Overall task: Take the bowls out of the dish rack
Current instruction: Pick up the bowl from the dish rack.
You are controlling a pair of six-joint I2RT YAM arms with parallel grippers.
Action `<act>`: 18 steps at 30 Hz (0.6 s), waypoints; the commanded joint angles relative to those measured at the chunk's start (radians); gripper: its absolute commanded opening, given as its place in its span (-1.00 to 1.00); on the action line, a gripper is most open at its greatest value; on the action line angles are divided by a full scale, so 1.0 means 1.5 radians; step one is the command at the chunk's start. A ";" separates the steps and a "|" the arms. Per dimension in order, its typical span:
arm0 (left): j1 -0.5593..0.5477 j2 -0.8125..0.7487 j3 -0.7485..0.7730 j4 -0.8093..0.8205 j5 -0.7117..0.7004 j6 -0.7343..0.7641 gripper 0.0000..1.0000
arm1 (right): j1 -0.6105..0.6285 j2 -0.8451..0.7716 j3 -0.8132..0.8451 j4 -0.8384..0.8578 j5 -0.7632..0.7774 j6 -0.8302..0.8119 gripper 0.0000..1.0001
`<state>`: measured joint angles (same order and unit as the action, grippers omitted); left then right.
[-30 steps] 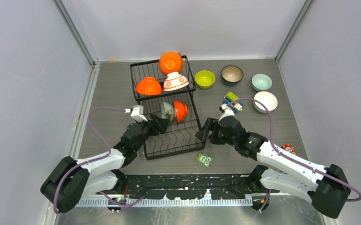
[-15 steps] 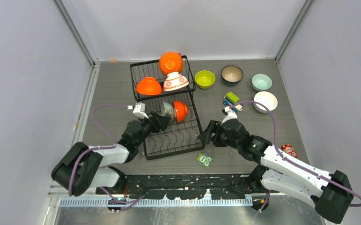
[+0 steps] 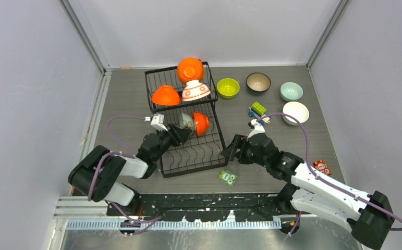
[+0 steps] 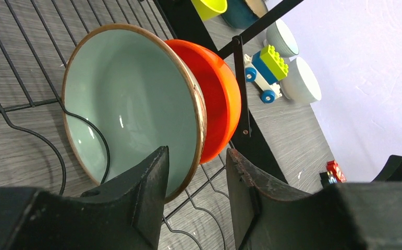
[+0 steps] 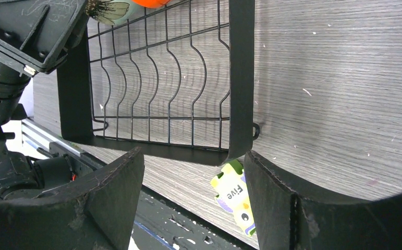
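Observation:
The black wire dish rack [image 3: 188, 153] lies in the middle of the table. In its near section a pale mint bowl [image 4: 131, 99] with a brown rim stands on edge against an orange bowl [image 4: 219, 94]. My left gripper [image 4: 196, 156] straddles the mint bowl's lower rim, one finger [image 4: 151, 187] inside the bowl. The other finger stands outside with a gap, and the gripper is closing. The far section holds two orange bowls [image 3: 190, 69] [image 3: 166, 96] and a floral white bowl [image 3: 195, 91]. My right gripper [image 5: 193, 153] hangs open and empty over the rack's near right corner [image 5: 240, 78].
On the table right of the rack sit a lime green bowl [image 3: 228, 87], a dark brown bowl [image 3: 258, 82], a pale mint bowl [image 3: 291, 91] and a white bowl [image 3: 295, 112]. Toy blocks [image 3: 258, 112], a green puzzle piece [image 5: 232, 195] and a red toy [image 3: 321, 166] lie nearby.
My left gripper's jaws have narrowed around the mint bowl's rim while the left arm folded in closer. The right arm drew back slightly.

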<state>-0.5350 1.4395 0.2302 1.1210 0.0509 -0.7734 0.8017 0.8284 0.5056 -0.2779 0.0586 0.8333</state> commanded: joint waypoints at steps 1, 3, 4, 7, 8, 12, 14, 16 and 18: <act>0.004 0.019 0.019 0.081 0.001 0.004 -0.10 | 0.003 -0.014 -0.004 0.012 0.005 -0.006 0.48; 0.004 0.028 0.019 0.092 0.000 0.004 -0.15 | 0.003 -0.015 -0.004 0.010 0.006 -0.008 0.47; 0.005 0.033 0.017 0.098 -0.001 0.003 -0.17 | 0.003 -0.015 -0.003 0.008 0.007 -0.009 0.47; 0.004 0.045 0.011 0.123 -0.008 0.000 -0.26 | 0.003 -0.015 -0.004 0.008 0.007 -0.009 0.48; 0.004 0.048 0.010 0.128 -0.011 -0.001 -0.30 | 0.003 -0.014 -0.005 0.008 0.007 -0.009 0.48; 0.006 0.053 0.005 0.135 -0.015 -0.001 -0.44 | 0.003 -0.012 -0.004 0.010 0.008 -0.011 0.48; 0.007 0.053 0.003 0.138 -0.017 0.000 -0.53 | 0.003 -0.010 -0.003 0.011 0.008 -0.011 0.48; 0.008 0.054 -0.001 0.143 -0.023 0.000 -0.62 | 0.003 -0.008 -0.004 0.013 0.008 -0.012 0.48; 0.010 0.052 -0.004 0.148 -0.026 -0.001 -0.70 | 0.003 -0.004 -0.005 0.015 0.008 -0.013 0.48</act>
<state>-0.5282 1.5146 0.2329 1.2404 0.0372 -0.7822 0.8017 0.8230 0.4992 -0.2783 0.0589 0.8257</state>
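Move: The green bowl stands on edge in the lower rack, its middle about 4 cm ahead of the left fingers, 1 cm to their left and 3 cm below. The orange bowl is nested some 5 cm to the green bowl's right, level with it. On the upper tier, the patterned bowl lies roughly 14 cm ahead of the left hand and 2 cm to its right. From the right hand, the green bowl is about 13 cm ahead, 13 cm left and 3 cm down. Close the left fingers on the green bowl's near rim, one finger inside the bowl and the other between it and the orange bowl, narrowing from about half open to nearly shut until they pinch the rim. Ease the hand forward only about 1 cm as they close, barely turning the wrist. ##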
